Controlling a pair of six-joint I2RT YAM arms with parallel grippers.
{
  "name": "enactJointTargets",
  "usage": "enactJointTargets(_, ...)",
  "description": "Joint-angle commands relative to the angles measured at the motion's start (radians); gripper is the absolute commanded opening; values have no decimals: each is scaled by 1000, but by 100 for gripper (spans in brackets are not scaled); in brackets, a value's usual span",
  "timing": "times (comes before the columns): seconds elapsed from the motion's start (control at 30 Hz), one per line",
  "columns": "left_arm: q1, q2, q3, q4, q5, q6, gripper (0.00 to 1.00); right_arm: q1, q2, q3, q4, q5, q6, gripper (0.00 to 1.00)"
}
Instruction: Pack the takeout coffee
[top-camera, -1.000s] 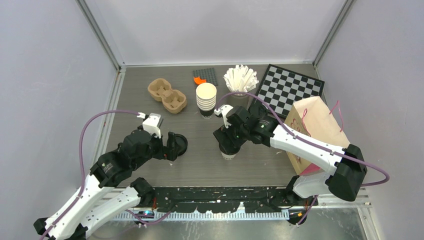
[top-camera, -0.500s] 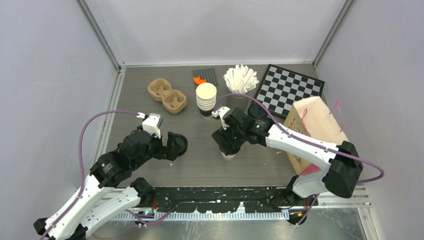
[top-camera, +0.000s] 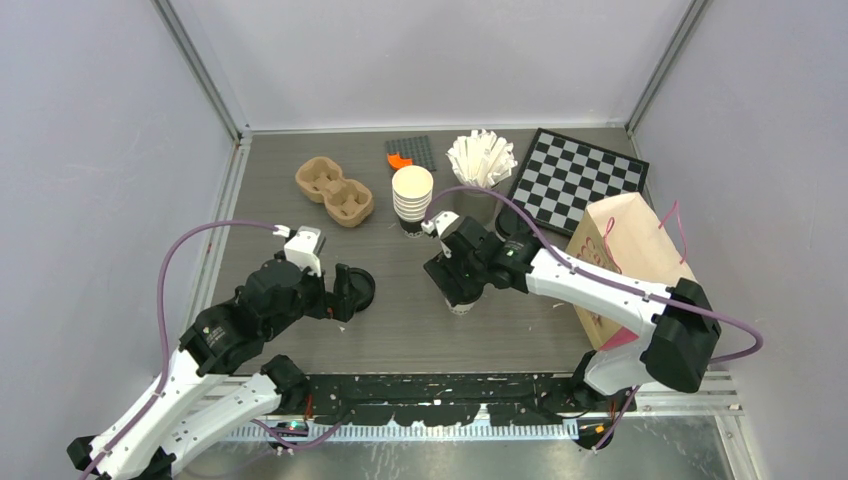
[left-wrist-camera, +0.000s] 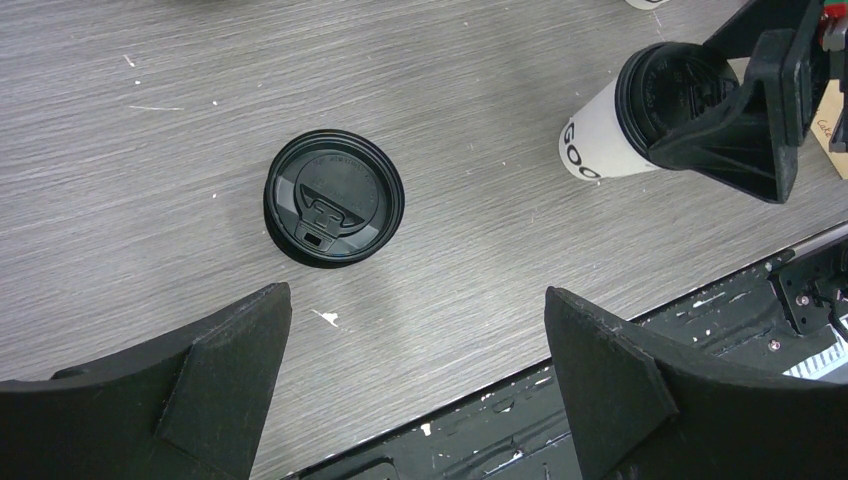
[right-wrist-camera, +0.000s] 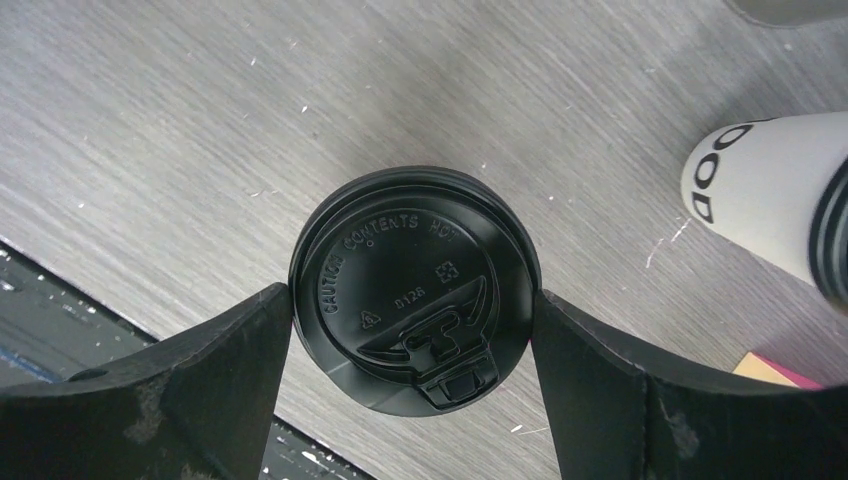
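One takeout coffee (right-wrist-camera: 415, 285), a cream cup under a black lid, stands on the table near the front edge (top-camera: 462, 300). My right gripper (right-wrist-camera: 412, 295) reaches down over it, with a finger pressing on each side of the lid's rim. A second capped cup (right-wrist-camera: 770, 195) stands just to its right in the right wrist view. My left gripper (left-wrist-camera: 420, 370) hangs open over bare table, just short of a loose black lid (left-wrist-camera: 333, 198). The left wrist view also shows the gripped cup (left-wrist-camera: 600, 145) between the right fingers.
A brown two-hole cup carrier (top-camera: 334, 190) lies at the back left, beside a stack of lidless cups (top-camera: 412, 190). A kraft paper bag (top-camera: 630, 260) stands at the right. Behind it are a checkerboard (top-camera: 580, 175) and a white paper bundle (top-camera: 480, 157).
My right gripper has shifted slightly left onto the cup, and its fingers have closed in against the lid. The left arm has not moved.
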Motion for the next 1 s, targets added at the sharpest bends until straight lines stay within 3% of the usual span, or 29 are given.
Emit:
enactJointTargets(0.0, -4, -7, 4, 7, -15, 14, 100, -27, 20, 61, 23, 81, 4, 86)
enactJointTargets(0.47, -4, -7, 4, 7, -9, 17, 100, -233, 150, 195, 138, 73, -16, 85)
enactJointTargets(0.97, -4, -10, 4, 7, -10, 18, 100, -307, 248, 243, 164, 51, -21, 85)
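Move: In my right hand I already hold a lidded cup by its lid. The other lidded cup, beside which this one goes, stands about 14 cm ahead and 11 cm to the right, its middle some 5 cm lower. The straw holder is roughly 23 cm ahead and 3 cm right, the cup stack about 19 cm ahead and 10 cm left. From my left hand, that other lidded cup lies some 20 cm ahead, 33 cm right and 14 cm below. Keeping my right fingers on the lid's sides, I carry the cup about 13 cm forward and a little right, up beside the other lidded cup and towards the straw holder. I rise barely 1.5 cm on the way and settle partly back, while my wrist turns some 15 degrees clockwise; I go quickly, then ease off. ##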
